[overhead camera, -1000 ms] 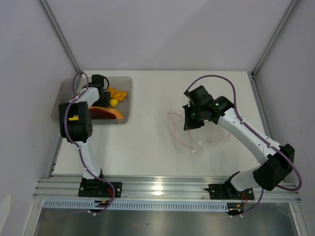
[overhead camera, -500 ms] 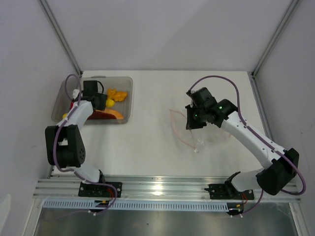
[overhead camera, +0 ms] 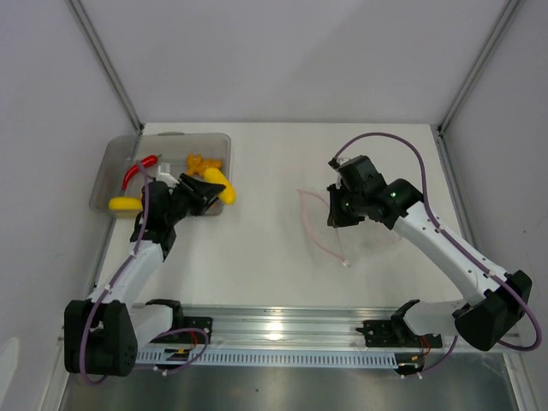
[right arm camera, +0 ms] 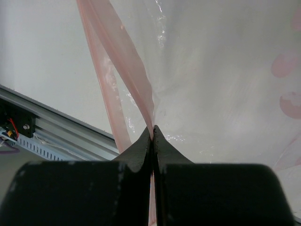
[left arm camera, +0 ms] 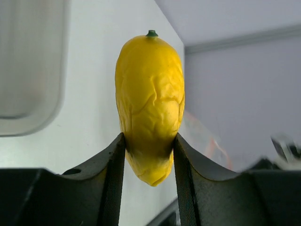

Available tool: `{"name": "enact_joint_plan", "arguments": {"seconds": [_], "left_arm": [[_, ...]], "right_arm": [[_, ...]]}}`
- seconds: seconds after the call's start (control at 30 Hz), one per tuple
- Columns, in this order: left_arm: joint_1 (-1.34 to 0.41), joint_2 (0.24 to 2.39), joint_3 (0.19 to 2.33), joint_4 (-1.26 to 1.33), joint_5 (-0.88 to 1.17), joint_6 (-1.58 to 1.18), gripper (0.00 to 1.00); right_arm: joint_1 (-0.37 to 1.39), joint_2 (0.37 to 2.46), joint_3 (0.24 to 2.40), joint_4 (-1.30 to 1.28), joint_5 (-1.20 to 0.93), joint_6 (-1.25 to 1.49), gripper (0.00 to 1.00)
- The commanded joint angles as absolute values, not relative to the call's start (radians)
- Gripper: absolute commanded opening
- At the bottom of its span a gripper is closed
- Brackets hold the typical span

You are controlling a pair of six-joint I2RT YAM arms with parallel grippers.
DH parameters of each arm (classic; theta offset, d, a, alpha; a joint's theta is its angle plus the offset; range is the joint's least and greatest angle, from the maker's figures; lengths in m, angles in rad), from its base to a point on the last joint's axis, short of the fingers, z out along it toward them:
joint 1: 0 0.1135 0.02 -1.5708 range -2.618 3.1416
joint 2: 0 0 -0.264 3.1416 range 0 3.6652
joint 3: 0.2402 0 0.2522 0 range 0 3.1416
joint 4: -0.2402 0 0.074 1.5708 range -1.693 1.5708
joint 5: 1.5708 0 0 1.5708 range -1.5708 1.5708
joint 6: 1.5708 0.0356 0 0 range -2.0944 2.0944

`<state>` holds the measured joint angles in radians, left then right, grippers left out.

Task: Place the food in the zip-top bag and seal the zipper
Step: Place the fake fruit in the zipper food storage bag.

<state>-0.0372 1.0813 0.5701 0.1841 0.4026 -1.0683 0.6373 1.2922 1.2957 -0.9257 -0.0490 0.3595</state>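
My left gripper [overhead camera: 205, 190] is shut on a yellow food piece [overhead camera: 219, 185] and holds it just over the right rim of the grey tray [overhead camera: 205, 137]. In the left wrist view the wrinkled yellow piece [left arm camera: 149, 94] stands upright between the fingers [left arm camera: 113, 174]. A red chili [overhead camera: 139, 169], another yellow piece [overhead camera: 123, 204] and orange bits [overhead camera: 199, 161] lie in the tray. The clear zip-top bag [overhead camera: 370, 241] lies mid-right. My right gripper [overhead camera: 336, 205] is shut on its pink zipper [right arm camera: 134, 66], lifting one side so the mouth [overhead camera: 315, 224] gapes toward the left.
The aluminium rail [overhead camera: 282, 325] with both arm bases runs along the near edge. White walls close in the left, right and back sides. Bare white tabletop [overhead camera: 265, 223] lies between the tray and the bag.
My left arm pulled out of the tray toward the near right, lifting the yellow piece over the tray's right rim. The right gripper drifted slightly right, still pinching the zipper.
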Motion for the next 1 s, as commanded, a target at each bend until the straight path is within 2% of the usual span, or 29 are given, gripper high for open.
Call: {"name": "enact_joint_plan", "arguments": {"seconds": [0.0, 0.1, 0.23, 0.47, 0.63, 0.83, 0.97], "left_arm": [[-0.089, 0.956, 0.545, 0.289, 0.662, -0.951, 0.01], [-0.133, 0.824, 0.545, 0.172, 0.693, -0.876, 0.01], [-0.161, 0.697, 0.500, 0.190, 0.758, -0.897, 0.01], [-0.268, 0.637, 0.610, 0.008, 0.824, -0.796, 0.01], [-0.366, 0.701, 0.617, 0.161, 0.962, -0.859, 0.01], [-0.563, 0.879, 0.684, 0.238, 0.966, -0.856, 0.01], [-0.604, 0.978, 0.689, 0.369, 0.960, -0.948, 0.01]], "right_arm": [[0.640, 1.272, 1.313, -0.910, -0.031, 0.331, 0.00], [0.643, 1.270, 1.309, -0.919, -0.029, 0.330, 0.00], [0.646, 1.258, 1.293, -0.914, -0.021, 0.333, 0.00], [0.661, 1.264, 1.298, -0.908, -0.023, 0.337, 0.00], [0.669, 1.262, 1.305, -0.913, -0.028, 0.334, 0.00], [0.672, 1.255, 1.308, -0.919, -0.049, 0.333, 0.00], [0.680, 1.249, 1.302, -0.920, -0.060, 0.333, 0.00]]}}
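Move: The left hand already holds the yellow fake fruit; the open zipper bag's mouth lies about 28 cm to its right, 7 cm back and 8 cm below. The right gripper, pinching the bag's rim, is some 31 cm to the left hand's right and 10 cm back, at about its height. The orange pepper is roughly 19 cm ahead, 6 cm left and 14 cm below. From the right hand, the mouth is about 3 cm left, 2 cm ahead and 8 cm below. The left hand keeps its grip on the yellow fruit and carries it away from the tray, drawing back about 20 cm and going right some 16 cm towards the open bag, while rising about 9 cm in the first half and then holding roughly that height. As it goes, the wrist swings clockwise some 60 degrees and tips up about 20, so that the fingers come round from pointing mostly forward to pointing right past the bag's near side, while the right hand keeps the bag's rim pinched almost in place. ##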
